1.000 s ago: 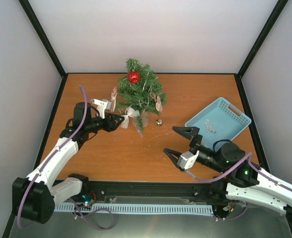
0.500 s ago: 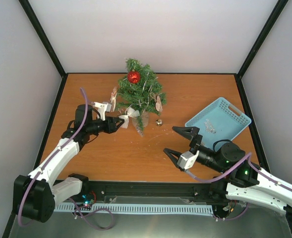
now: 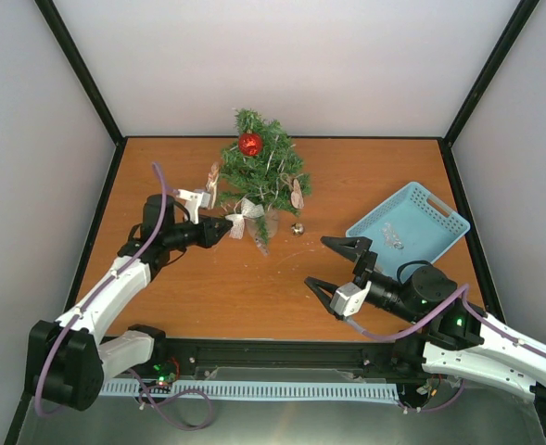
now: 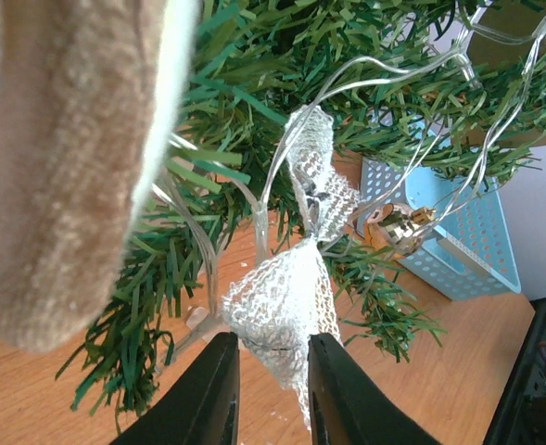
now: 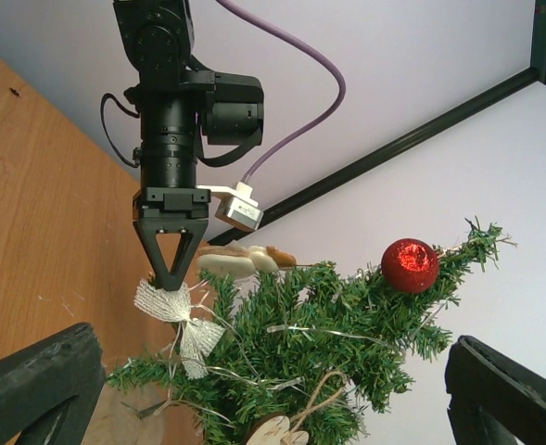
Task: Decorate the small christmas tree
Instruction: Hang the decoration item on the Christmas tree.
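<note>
The small christmas tree (image 3: 265, 174) stands at the back middle of the table, with a red ball (image 3: 250, 144) near its top. A silver mesh bow (image 3: 245, 215) hangs on a low branch at its left side. My left gripper (image 3: 226, 227) reaches in from the left, its jaws narrowed on the bow's near loop (image 4: 286, 301), which touches both fingers. In the right wrist view the left gripper (image 5: 169, 281) pinches the bow (image 5: 175, 311) beside the tree (image 5: 333, 338). My right gripper (image 3: 319, 262) hovers open and empty over the table's front right.
A light blue tray (image 3: 437, 202) sits at the right with a small silvery item (image 3: 393, 239) inside. A little bell (image 3: 298, 228) lies on the table by the tree's base. Beige and wooden ornaments (image 3: 297, 193) and a light string hang on the tree.
My left gripper has slid right toward the tree and its jaws have narrowed onto the bow's loop. The right arm has stayed still and open.
</note>
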You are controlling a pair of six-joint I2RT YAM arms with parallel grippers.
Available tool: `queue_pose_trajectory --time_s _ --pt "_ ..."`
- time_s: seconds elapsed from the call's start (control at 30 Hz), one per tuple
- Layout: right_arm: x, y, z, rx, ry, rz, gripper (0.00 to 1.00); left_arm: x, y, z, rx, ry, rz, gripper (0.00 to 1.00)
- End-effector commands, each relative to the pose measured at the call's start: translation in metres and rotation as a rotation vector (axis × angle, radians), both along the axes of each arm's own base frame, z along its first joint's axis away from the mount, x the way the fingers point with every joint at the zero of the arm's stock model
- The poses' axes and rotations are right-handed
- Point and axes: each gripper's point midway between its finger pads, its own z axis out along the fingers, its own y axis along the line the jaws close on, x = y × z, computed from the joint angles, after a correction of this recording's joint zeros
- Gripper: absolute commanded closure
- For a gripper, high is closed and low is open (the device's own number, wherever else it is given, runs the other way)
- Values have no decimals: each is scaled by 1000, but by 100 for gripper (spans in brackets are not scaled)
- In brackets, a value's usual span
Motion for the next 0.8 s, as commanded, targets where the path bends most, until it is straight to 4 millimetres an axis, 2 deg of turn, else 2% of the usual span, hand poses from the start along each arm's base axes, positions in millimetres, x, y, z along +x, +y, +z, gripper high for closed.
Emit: queue_pose_trajectory --time_s 0.0,0.17,0.43,0.6,0.77 --pt "-4 -3 12 34 -9 12 0 11 -6 24 15 -107 -24 83" --pt "-5 -3 12 33 -8 15 0 14 -6 30 38 -152 -29 99" --pt "-6 -4 13 39 -10 17 0 13 -7 43 79 -261 -53 99" --pt "-5 -3 12 32 -10 16 0 19 -8 52 93 -321 -62 99" --pt "-5 -4 12 34 -11 14 0 25 -11 53 96 -335 -73 99"
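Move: The white mesh bow hangs right at the left fingertips: the edge of its near wing already lies between the half-shut fingers, and the bow's middle is about 4 cm right and 2 cm ahead, level. The tree trunk is some 8 cm right and 6 cm ahead, and a wooden ornament hangs about 6 cm ahead, 3 cm left and 6 cm higher. From the idle right hand, the bow is roughly 15 cm ahead, 17 cm left and 12 cm lower. The left fingers shut fully on the edge of the bow's near wing, pinching it at the tips, and draw it upward, the hand rising a little over 2 cm while edging about 1 cm forward. As it climbs, the wrist rolls roughly 15 degrees, clockwise as seen from behind the hand along the fingers. ##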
